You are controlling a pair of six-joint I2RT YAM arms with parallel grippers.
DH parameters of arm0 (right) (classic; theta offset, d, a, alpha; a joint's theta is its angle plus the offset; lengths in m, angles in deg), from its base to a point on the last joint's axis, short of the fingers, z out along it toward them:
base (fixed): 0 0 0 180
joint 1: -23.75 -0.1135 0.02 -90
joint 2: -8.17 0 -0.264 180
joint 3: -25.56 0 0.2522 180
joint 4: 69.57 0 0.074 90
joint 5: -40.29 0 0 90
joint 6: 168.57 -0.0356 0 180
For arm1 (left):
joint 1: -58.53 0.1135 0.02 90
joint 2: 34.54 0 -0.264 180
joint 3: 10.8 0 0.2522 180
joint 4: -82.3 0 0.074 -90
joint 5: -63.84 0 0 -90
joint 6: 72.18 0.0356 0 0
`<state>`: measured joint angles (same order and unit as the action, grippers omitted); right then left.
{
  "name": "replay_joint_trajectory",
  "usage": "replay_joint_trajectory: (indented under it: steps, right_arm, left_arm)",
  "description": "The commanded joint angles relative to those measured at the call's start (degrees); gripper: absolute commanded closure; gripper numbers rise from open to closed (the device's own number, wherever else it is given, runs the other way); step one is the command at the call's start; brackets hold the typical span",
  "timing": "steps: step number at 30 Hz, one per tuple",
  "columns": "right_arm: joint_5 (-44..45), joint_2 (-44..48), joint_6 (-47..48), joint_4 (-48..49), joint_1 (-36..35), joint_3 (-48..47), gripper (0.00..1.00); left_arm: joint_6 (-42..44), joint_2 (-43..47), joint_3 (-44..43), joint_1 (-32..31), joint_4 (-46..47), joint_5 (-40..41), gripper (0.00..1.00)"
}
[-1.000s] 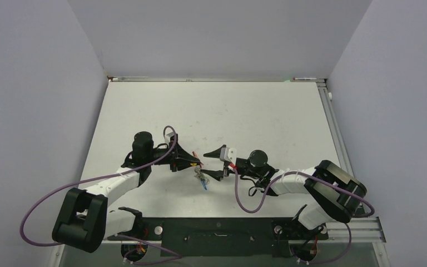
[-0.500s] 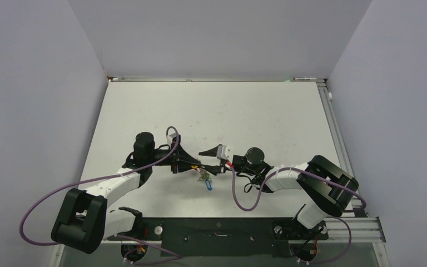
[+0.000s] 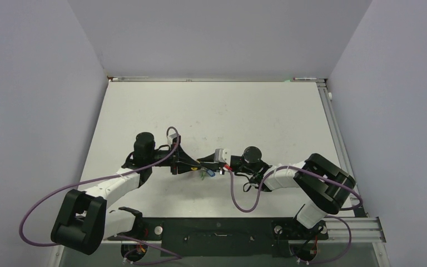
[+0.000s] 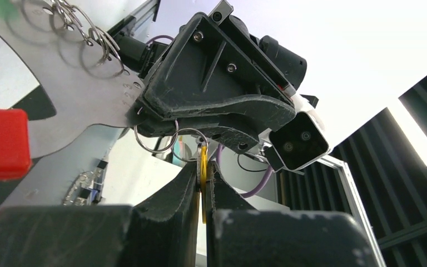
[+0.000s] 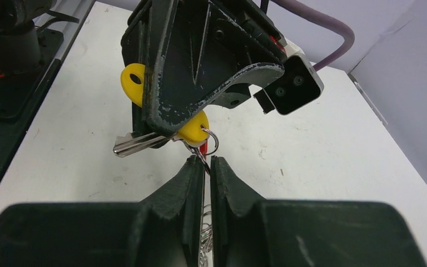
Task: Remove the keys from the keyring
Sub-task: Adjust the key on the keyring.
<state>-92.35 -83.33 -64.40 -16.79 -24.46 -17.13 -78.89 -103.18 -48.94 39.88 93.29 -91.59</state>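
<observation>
My left gripper [image 3: 195, 163] is shut on the yellow tag [image 4: 203, 167] of a silver key [image 5: 139, 143]; the tag also shows in the right wrist view [image 5: 193, 128]. My right gripper [image 3: 209, 165] meets it tip to tip and is shut on the keyring [image 5: 204, 158], a flat silver-grey metal piece [image 4: 66, 100] with small wire rings [image 4: 157, 139] and a red strap [image 4: 0, 142]. Keys with green and blue tags [image 3: 207, 173] hang just below the two grippers, above the table.
The white table [image 3: 211, 117] is enclosed by grey walls on the left, back and right. A metal rail [image 3: 333, 128] runs along the right edge. Purple cables [image 3: 236, 194] loop from both arms near the front.
My right gripper has moved left, up against the left gripper. The hanging green and blue tagged keys have moved up, closer under the grippers. The left arm has hardly moved.
</observation>
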Motion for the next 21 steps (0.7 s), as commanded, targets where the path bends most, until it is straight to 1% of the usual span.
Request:
replay_joint_trajectory:
  steps: [1, 3, 5, 7, 8, 10, 12, 14, 15, 16, 17, 18, 19, 21]
  right_arm:
    - [-2.79, 2.52, 2.37, -0.02, 1.08, -1.98, 0.95]
    - [-2.76, 3.84, 4.06, -2.71, 1.53, -2.38, 0.95]
    - [-3.51, 5.11, 6.15, -6.49, 2.33, -3.12, 0.95]
    - [-4.02, 6.29, 9.12, -11.4, 2.96, -4.61, 0.95]
    - [-3.89, 7.06, 11.34, -14.71, 3.2, -5.49, 0.95]
    - [-4.41, 8.32, 14.11, -19.33, 3.64, -6.95, 0.95]
    - [-5.46, 9.62, 17.67, -25.73, 4.01, -9.12, 0.95]
    - [-6.71, 10.86, 20.28, -31.96, 4.55, -10.95, 0.95]
    - [-7.43, 11.19, 20.73, -35.63, 4.79, -11.76, 0.95]
    - [-7.88, 11.44, 21.8, -39.55, 4.81, -12.82, 0.95]
    - [-8.01, 11.58, 23.01, -43.58, 4.82, -13.85, 0.95]
    - [-7.95, 11.68, 23.51, -46.52, 4.75, -14.63, 0.95]
    - [-7.79, 11.88, 23.24, -48.7, 4.73, -15.15, 0.95]
    - [-6.98, 12.24, 22.98, -52.4, 4.67, -15.91, 0.95]
  left_arm:
    - [10.47, 2.56, -4.38, 1.27, -6.58, -0.94, 0.99]
    - [18.89, 2.83, -6.99, 2.86, -12.8, -0.47, 0.97]
    - [30.4, 2.71, -11.15, 4.62, -21.73, -0.28, 0.92]
    - [43.05, 2.23, -16.87, 5.71, -34.04, 1.36, 0.9]
    - [48.0, 2.0, -18.3, 6.15, -38.72, 2.19, 0.88]
    - [56.34, 1.94, -19.97, 6.85, -44.95, 3.98, 0.85]
    - [65.37, 1.93, -22.0, 7.67, -52.25, 6.43, 0.83]
    - [74.5, 1.78, -24.95, 8.92, -59.0, 9.52, 0.7]
    - [79.53, 1.75, -26.86, 9.77, -62.84, 12.15, 0.67]
    - [83.98, 1.94, -28.4, 11.04, -65.41, 15.15, 0.63]
    - [84.86, 2.12, -29.28, 12.55, -65.52, 18.13, 0.56]
    - [86.85, 2.44, -30.18, 14.66, -65.75, 18.01, 0.49]
    - [89.47, 3.13, -30.63, 15.9, -65.41, 17.74, 0.45]
    - [91.91, 6.0, -30.5, 16.51, -61.51, 21.14, 0.39]
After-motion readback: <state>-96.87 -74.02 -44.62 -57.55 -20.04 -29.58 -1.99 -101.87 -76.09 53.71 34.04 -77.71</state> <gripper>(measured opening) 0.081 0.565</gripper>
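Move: The yellow key is still pinched in the left fingers, about 1 cm to the right of the left hand point, and lies roughly 4 cm to the left of the right hand, whose tips are on its ring and the keyring plate. From the right hand, the plate is about 3 cm left and 4 cm down; the green tag hangs about 4 cm back, 1 cm left and 7 cm down, the blue tag level with it and 2 cm farther right. Leftwards and forward, the left hand backs off from the yellow key, some 10 cm in all, its fingers opening about halfway to let go; it rolls forward-side-up by about 40 degrees while its fingertips tip down. The right hand keeps its pinch on the ring and plate, carrying them about 3 cm forward and slightly right, first rising a little, then sinking partway back as its fingers dip. ##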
